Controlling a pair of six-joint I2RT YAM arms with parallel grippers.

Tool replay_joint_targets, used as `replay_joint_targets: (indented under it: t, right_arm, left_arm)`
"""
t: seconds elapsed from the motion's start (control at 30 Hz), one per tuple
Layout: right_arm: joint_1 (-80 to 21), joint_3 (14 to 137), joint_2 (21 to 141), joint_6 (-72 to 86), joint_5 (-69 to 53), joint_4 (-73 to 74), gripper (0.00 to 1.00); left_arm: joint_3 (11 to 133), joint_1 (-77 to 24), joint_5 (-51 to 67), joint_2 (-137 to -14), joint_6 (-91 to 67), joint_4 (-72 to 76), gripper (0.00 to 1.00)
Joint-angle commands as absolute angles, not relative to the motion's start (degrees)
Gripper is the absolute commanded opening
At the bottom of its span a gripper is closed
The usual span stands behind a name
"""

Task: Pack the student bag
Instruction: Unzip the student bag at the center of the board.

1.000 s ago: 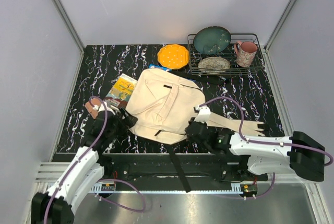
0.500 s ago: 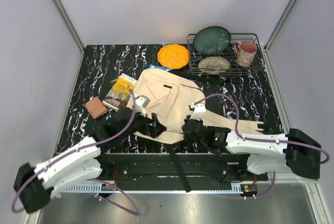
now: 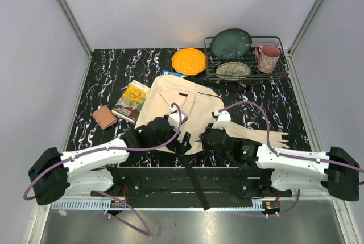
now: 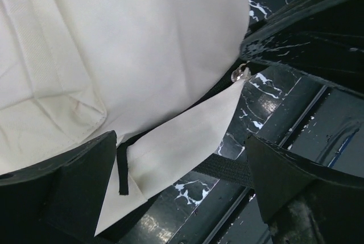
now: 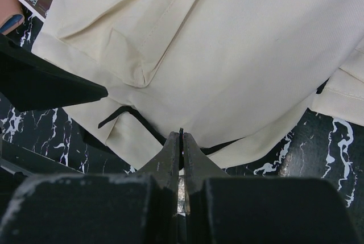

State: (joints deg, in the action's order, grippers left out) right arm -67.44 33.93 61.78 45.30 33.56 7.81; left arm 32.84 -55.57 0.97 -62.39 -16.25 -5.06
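Note:
The student bag (image 3: pixel 182 110) is a large cream backpack lying flat mid-table. It fills the left wrist view (image 4: pixel 142 39) and the right wrist view (image 5: pixel 239 45). My left gripper (image 3: pixel 185 140) is open at the bag's near edge, its jaws wide apart around a cream flap and a black strap (image 4: pixel 179 181), gripping nothing. My right gripper (image 3: pixel 206 137) sits just right of it, also at the near edge. It is shut (image 5: pixel 181 139) on a thin black piece at the bag's seam, which looks like a zipper pull.
A yellow book (image 3: pixel 132 100) and a small brown notebook (image 3: pixel 104 117) lie left of the bag. A blue item (image 3: pixel 170 74) pokes out behind it. An orange plate (image 3: pixel 189 61) and a wire dish rack (image 3: pixel 278 42) with a teal plate, a bowl and a pink mug stand at the back.
My left arm swung right from beside the brown notebook to the bag's near edge, next to the right gripper. My right gripper shifted only slightly and stayed shut.

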Motion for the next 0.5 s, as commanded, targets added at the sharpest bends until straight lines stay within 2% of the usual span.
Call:
replay_joint_targets:
  t: [0.0,0.3,0.47]
  right_arm:
    - [-67.2,35.2,60.3,46.1,35.8,7.9,0.0]
    - [-67.1,36.3,61.1,46.2,35.8,8.3,0.0]
    - [-67.1,36.5,60.6,46.7,36.1,8.3,0.0]
  left_arm:
    - [37.0,-57.9,3.2,-65.2,-13.5,1.5,0.99]
    - [37.4,-62.1,4.8,-71.4,-14.9,5.3,0.98]
    - [35.3,-62.8,3.2,-73.5,-16.7,8.9,0.91]
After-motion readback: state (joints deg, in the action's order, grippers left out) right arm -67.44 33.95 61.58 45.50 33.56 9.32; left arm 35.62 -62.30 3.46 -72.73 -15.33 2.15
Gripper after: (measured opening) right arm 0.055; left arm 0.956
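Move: From the left hand, the metal zipper pull at the student bag's near edge is about 7 cm to the right, level fore and aft and some 2 cm lower. The bag's short black tab is roughly 2 cm ahead, 3 cm left and 4 cm below; the top end of the hanging black strap is about 5 cm back, 1 cm right and 7 cm below. From the right hand, the pull is right at its shut fingertips, about 1 cm left and 1 cm below. Rightward some 5 cm and back about half as far, the left hand slides with wide-open fingers in to the raised bag edge beside the zipper pull, turning about 10 degrees clockwise and sinking 1.5 cm late on. The right hand stays in place, its shut fingertips still pinching the zipper end of that edge. ##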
